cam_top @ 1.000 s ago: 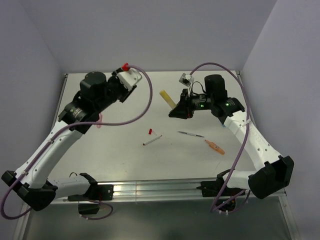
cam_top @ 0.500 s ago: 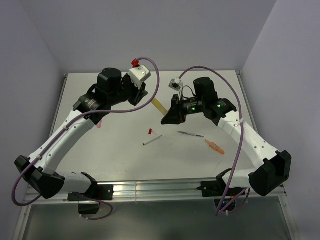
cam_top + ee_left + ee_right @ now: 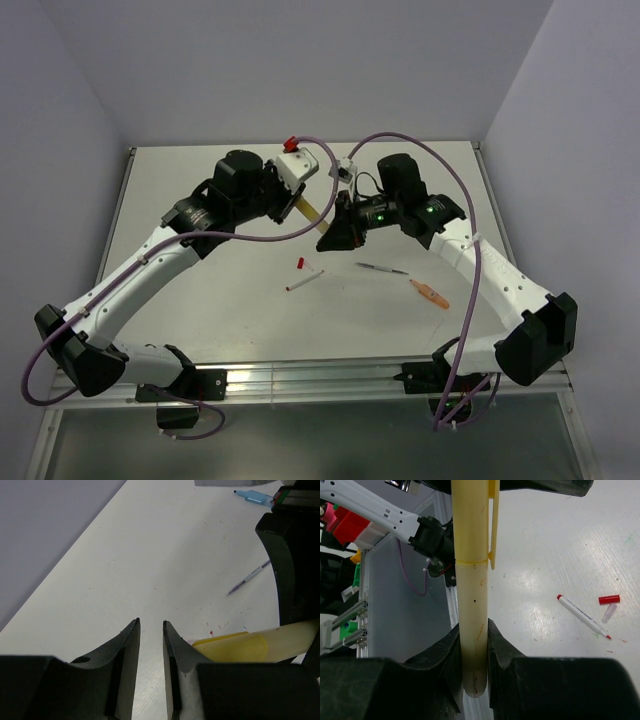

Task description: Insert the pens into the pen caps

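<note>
My right gripper [image 3: 474, 627] is shut on the cream barrel of a yellow pen [image 3: 472, 590], held above the table. A yellow cap [image 3: 492, 525] with a clip sits on the pen's far end. My left gripper [image 3: 151, 622] meets that end. Its jaws stand a narrow gap apart with only table showing between them, and the yellow cap [image 3: 235, 647] lies outside its right finger. From above, the yellow pen [image 3: 311, 208] bridges the left gripper [image 3: 292, 205] and the right gripper [image 3: 330, 240]. On the table lie a red cap [image 3: 300, 263], a thin white pen [image 3: 305, 281], a thin grey pen [image 3: 382, 268] and an orange pen [image 3: 429, 293].
A blue pen [image 3: 255, 496] lies far off beneath the right arm's forearm. A small clear cap [image 3: 609, 612] rests beside the red cap [image 3: 609, 599]. Purple cables [image 3: 420, 140] loop over both wrists. Grey walls close in the back and sides.
My left arm has swung right until its gripper meets the yellow pen's capped end, and its jaws have narrowed. The right gripper has shifted slightly left, still holding the pen.
</note>
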{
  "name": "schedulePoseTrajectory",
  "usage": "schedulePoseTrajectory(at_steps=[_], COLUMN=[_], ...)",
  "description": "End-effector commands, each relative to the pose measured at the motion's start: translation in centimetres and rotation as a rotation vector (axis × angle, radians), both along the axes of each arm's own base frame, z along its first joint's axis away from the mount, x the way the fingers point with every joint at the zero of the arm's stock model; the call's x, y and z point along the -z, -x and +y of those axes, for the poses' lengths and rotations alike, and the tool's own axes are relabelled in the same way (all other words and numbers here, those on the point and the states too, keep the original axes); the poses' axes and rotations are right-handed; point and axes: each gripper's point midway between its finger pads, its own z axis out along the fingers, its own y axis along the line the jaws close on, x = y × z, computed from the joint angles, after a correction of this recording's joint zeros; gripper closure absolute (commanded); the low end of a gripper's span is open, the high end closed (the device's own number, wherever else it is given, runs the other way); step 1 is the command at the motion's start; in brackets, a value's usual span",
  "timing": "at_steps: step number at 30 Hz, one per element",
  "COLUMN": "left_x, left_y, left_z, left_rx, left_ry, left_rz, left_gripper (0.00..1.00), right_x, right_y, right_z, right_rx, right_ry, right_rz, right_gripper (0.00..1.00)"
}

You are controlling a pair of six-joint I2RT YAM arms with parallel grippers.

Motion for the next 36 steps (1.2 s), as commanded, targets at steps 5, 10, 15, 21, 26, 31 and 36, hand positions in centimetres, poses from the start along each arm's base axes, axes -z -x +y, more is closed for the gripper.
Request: schedulePoseTrajectory(at_steps=[5,10,15,21,26,31,36], left_x=[0.4,2.0,4.1,5.8,6.3,6.6,6.8], left_y=[0.8,1.2,3.0,5.1,6.4,7.2,8.2], left_z=[-1.5,-1.9,-2.7,-3.8,-4.7,-5.2,-5.7], left_rx=[0.022,0.02,0.071,0.13,0.171,0.198,0.241], left_ry=[-0.018,-0.02,-0.037,-0.04,-0.036,-0.019,-0.019], left_rz=[-0.026,0.026,0.083,0.13,0.157,0.183,0.203], left_gripper=[0.72,0.82,0.94,1.0,1.0,1.0,1.0], right_x=[-2.9,-3.0,-3.5,-3.8,-4.2,-4.7,-5.1], right_y=[-0.5,-0.8,-1.4,-1.8,-2.0,-2.2,-2.4], right_z=[0.9,1.1,1.2,1.6,1.9,2.3,2.8], right_rx=[-0.014,-0.005,0.01,0.004,-0.005,-0.017,-0.025], right_ry=[-0.047,-0.041,-0.041,-0.046,-0.054,-0.068,-0.08], right_rz=[-0.082,-0.1,-0.115,-0.114,-0.123,-0.136,-0.154], right_gripper=[1.0,1.0,1.0,1.0,1.0,1.0,1.0])
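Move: The yellow cap, already on the pen in the right hand, has its middle about 4 cm back, 3 cm right and 1 cm below the left hand; from the right hand it is about 5 cm ahead, 4 cm left and 3 cm up. Some 30 cm beneath the left hand on the table, the red marker lies about 2 cm ahead and 5 cm right, and the red cap about 8 cm ahead and 4 cm right. The yellow cap's closed end is met by the side of the left fingers, which shut on nothing while that hand sinks about 5 cm and eases slightly back, then seems to bear on the end. The right hand keeps its grip on the pen body, drawing back and down just over 1 cm each and tilting some 10 degrees. ##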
